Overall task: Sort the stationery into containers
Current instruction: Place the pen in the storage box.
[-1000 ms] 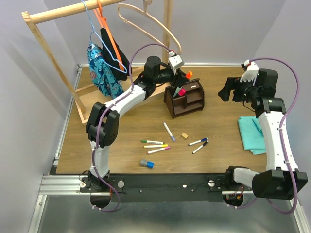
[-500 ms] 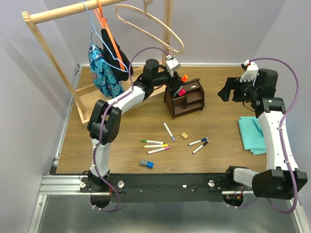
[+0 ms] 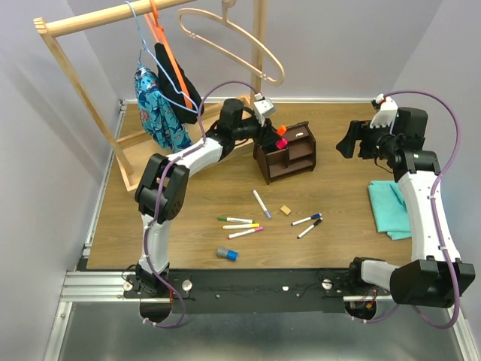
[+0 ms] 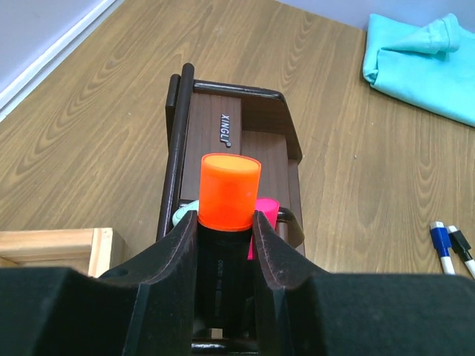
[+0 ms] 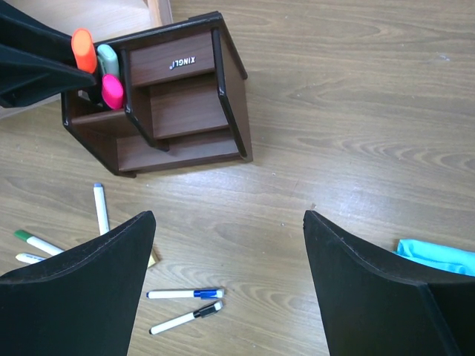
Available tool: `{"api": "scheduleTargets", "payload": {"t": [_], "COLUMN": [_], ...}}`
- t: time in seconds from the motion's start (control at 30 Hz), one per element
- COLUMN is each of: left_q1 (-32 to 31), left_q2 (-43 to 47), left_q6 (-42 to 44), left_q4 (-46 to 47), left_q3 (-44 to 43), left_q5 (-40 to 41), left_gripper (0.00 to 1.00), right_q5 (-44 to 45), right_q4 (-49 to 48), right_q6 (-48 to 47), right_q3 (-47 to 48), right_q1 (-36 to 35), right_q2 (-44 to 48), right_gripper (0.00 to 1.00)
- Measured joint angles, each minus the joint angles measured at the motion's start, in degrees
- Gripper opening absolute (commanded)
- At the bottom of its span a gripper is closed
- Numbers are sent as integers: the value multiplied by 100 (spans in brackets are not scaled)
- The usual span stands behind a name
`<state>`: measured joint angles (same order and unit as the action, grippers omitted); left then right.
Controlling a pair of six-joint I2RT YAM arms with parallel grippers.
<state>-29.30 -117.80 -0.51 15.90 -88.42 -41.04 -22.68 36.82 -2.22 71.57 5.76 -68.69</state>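
My left gripper is shut on a chunky black highlighter with an orange end, held upright at the near-left compartment of the dark brown organiser. A pink-red-ended highlighter stands in that compartment beside it, and a mint-capped item too. In the right wrist view the orange end rises above the organiser. Several white markers lie on the table, with a tan cube and a grey-blue cylinder. My right gripper is open and empty, held high to the organiser's right.
A pale wooden clothes rack with hangers and hung cloth stands at the back left, close behind my left arm. A folded teal cloth lies at the right, under my right arm. Blue- and black-capped markers lie below my right gripper.
My left gripper has come down and to the left with the orange-ended highlighter, closer to the organiser's compartment beside the pink one. The right arm has not moved.
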Motion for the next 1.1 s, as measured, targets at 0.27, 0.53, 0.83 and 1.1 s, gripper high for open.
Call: {"api": "scheduleTargets", "payload": {"t": [0.27, 0.53, 0.83, 1.1], "left_q1": [9, 11, 37, 44], "left_q2": [37, 197, 256, 490], "left_q6": [2, 210, 472, 629], "left_q4": [203, 138, -256, -501], "left_q3": [160, 306, 374, 378], "left_q5": [-48, -46, 44, 225], "left_gripper": [34, 46, 59, 61], "right_q5": [-2, -4, -4, -7], "right_q4": [-7, -37, -37, -74], "right_q6": [0, 2, 4, 7], "right_q3": [-66, -111, -188, -256], "right_q1": [0, 0, 0, 0], "right_q2": [-4, 0, 90, 214], "right_gripper": [88, 88, 89, 89]}}
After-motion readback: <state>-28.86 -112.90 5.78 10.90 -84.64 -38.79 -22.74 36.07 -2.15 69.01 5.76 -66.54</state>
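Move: The storage box's middle lies about 5 cm to the right of the left hand, 2 cm back and 7 cm below; the pen with the orange cap is already held over its near-left compartment. The pink-capped pen stands some 3 cm right and 1 cm back, the pale-green stick 3 cm right and 1 cm ahead, both about 2 cm lower. From the right hand, the storage box is roughly 7 cm ahead, 13 cm left and 16 cm below. Open the left gripper to let go of the orange-capped pen in the box's compartment, going from about a third open to well over half. Meanwhile ease the hand about 2 cm left and 1 cm back, away from the pen, with a small dip and rise as the fingers spread and a slight roll of some 5 degrees. ##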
